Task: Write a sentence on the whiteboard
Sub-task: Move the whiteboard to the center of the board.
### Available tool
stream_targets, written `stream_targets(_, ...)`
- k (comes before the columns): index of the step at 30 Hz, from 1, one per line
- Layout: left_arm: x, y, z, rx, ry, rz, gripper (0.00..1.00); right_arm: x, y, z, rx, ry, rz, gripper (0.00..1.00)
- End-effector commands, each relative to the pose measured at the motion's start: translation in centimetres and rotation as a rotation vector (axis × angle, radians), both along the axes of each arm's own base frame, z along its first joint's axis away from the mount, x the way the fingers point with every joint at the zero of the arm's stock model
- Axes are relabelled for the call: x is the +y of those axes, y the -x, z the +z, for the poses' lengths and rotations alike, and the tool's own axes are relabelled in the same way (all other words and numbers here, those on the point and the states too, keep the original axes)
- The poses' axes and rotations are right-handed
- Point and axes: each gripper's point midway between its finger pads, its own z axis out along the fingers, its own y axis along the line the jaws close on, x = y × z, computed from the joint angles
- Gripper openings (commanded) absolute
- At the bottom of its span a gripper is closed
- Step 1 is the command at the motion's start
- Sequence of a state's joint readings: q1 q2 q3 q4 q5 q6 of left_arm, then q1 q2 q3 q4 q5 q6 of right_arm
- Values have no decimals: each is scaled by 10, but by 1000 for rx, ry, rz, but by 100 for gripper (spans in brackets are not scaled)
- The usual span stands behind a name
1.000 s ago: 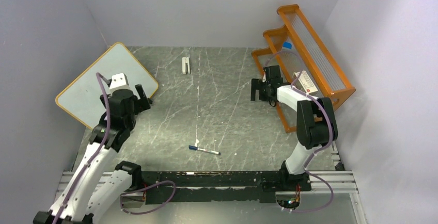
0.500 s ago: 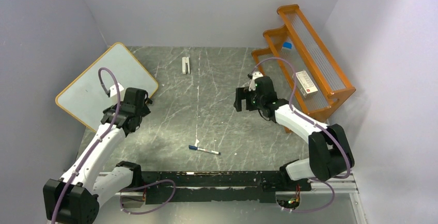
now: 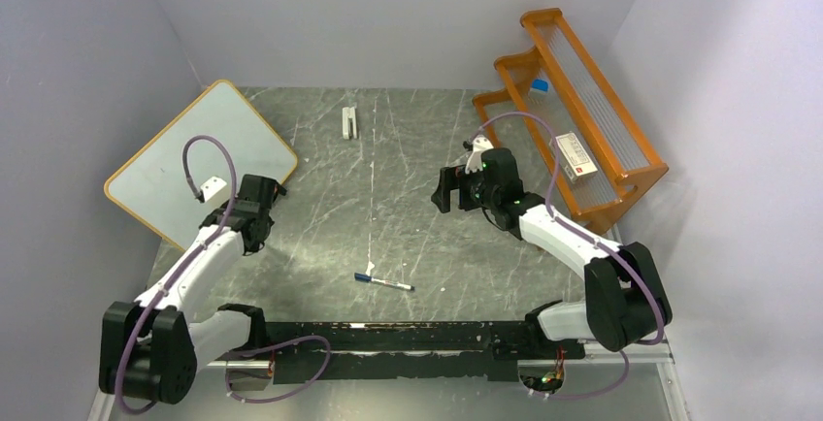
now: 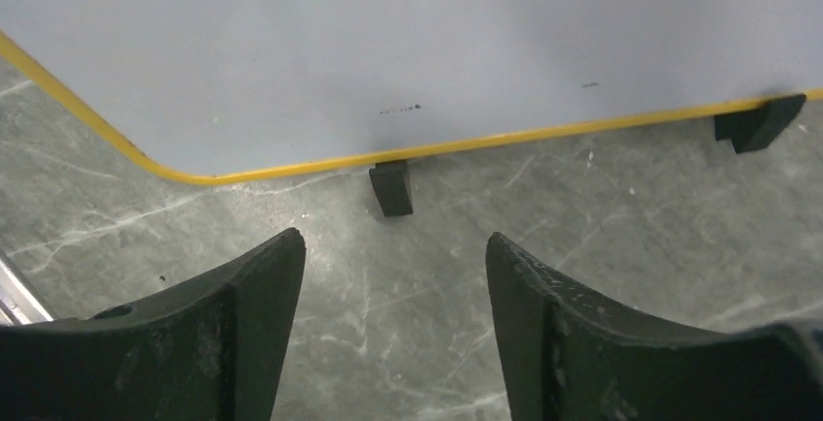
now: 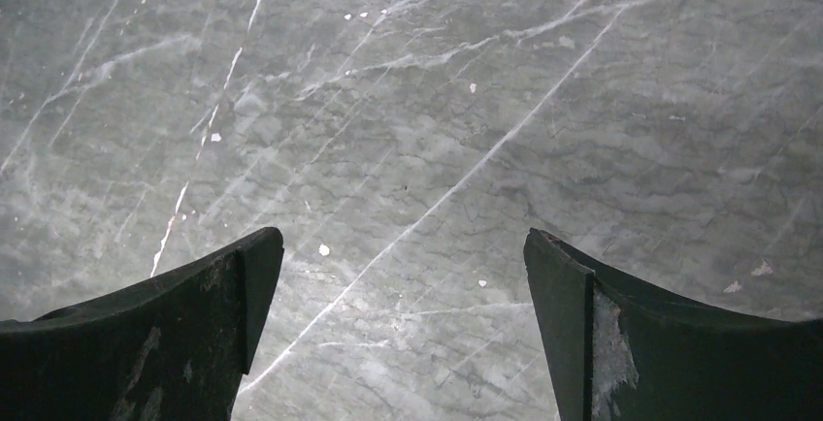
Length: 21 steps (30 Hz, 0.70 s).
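Observation:
The whiteboard [image 3: 194, 154], white with a thin orange-yellow frame, lies tilted at the table's far left. In the left wrist view its lower edge [image 4: 388, 43] and two black clip feet [image 4: 391, 188] fill the top. My left gripper [image 3: 272, 191] sits low beside the board's near right edge, open and empty [image 4: 393, 242], just short of the frame. My right gripper [image 3: 444, 188] hangs open over bare table right of centre, with only marble between its fingers [image 5: 403, 237]. A blue-capped marker [image 3: 382, 282] lies on the table near the front middle.
An orange wooden rack [image 3: 582, 120] stands at the right, holding a small white box [image 3: 575, 154] and a blue-capped item [image 3: 540, 84]. A small white block [image 3: 349, 122] lies at the far middle. A black rail [image 3: 408, 339] runs along the near edge.
My left arm has dropped low and drawn back toward the table's front. My right arm has swung left, away from the rack, toward the table's middle.

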<state>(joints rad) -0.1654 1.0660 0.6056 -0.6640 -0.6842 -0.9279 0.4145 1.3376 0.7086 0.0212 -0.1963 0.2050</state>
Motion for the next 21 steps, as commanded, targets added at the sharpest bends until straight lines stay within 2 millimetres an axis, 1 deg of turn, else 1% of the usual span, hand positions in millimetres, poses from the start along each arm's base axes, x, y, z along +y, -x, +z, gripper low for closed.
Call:
stream_targets(1, 12, -19, -3, -72, -28, 69, 69, 6, -1, 2, -9, -13, 24, 100)
stream_targets(4, 17, -22, -6, -48, -48, 84, 62, 3, -3, 4, -17, -2, 12, 100)
stream_targets(6, 19, -24, -13, -32, -44, 89, 59, 2, -4, 3, -18, 7, 9, 100)
stream_targets(9, 20, -26, -27, -27, -7, 85, 51, 3, -4, 1, -9, 12, 14, 100)
stream_targets(13, 27, -29, -39, -30, 33, 116, 46, 1, -4, 0, -9, 21, 5, 100)
stream_targets(15, 24, -33, -44, -36, 58, 99, 44, 1, -4, -1, -7, 21, 6, 100)
stream_targets(16, 28, -33, -46, -36, 70, 114, 43, 1, -4, -1, -7, 22, 6, 100)
stream_targets(18, 30, -33, -51, -25, 85, 126, 40, 0, -5, -1, -7, 27, -1, 100)
stream_targets(21, 30, -31, -54, -3, 89, 126, 30, -1, -5, -2, -7, 32, -3, 100)
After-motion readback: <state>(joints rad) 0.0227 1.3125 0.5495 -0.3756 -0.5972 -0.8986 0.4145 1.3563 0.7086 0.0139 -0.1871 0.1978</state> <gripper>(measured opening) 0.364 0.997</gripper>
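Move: The nearer black clip on the whiteboard's yellow edge lies about 2 cm ahead of my left hand, 4 cm to its left and some 6 cm below. The second clip is on the same edge, roughly 10 cm ahead and 8 cm right of that hand. The whiteboard's middle is about 15 cm ahead and 8 cm left. From my right hand, the nearer clip is around 47 cm left, 7 cm back and 9 cm below. I sink my left hand about 5 cm onto the nearer black clip at the whiteboard's edge, easing some 3 cm left and a little forward as I go. Meanwhile I narrow the fingers from about three-quarters open to roughly a third, bringing one to either side of the clip, with a slight counter-clockwise turn of the wrist. ##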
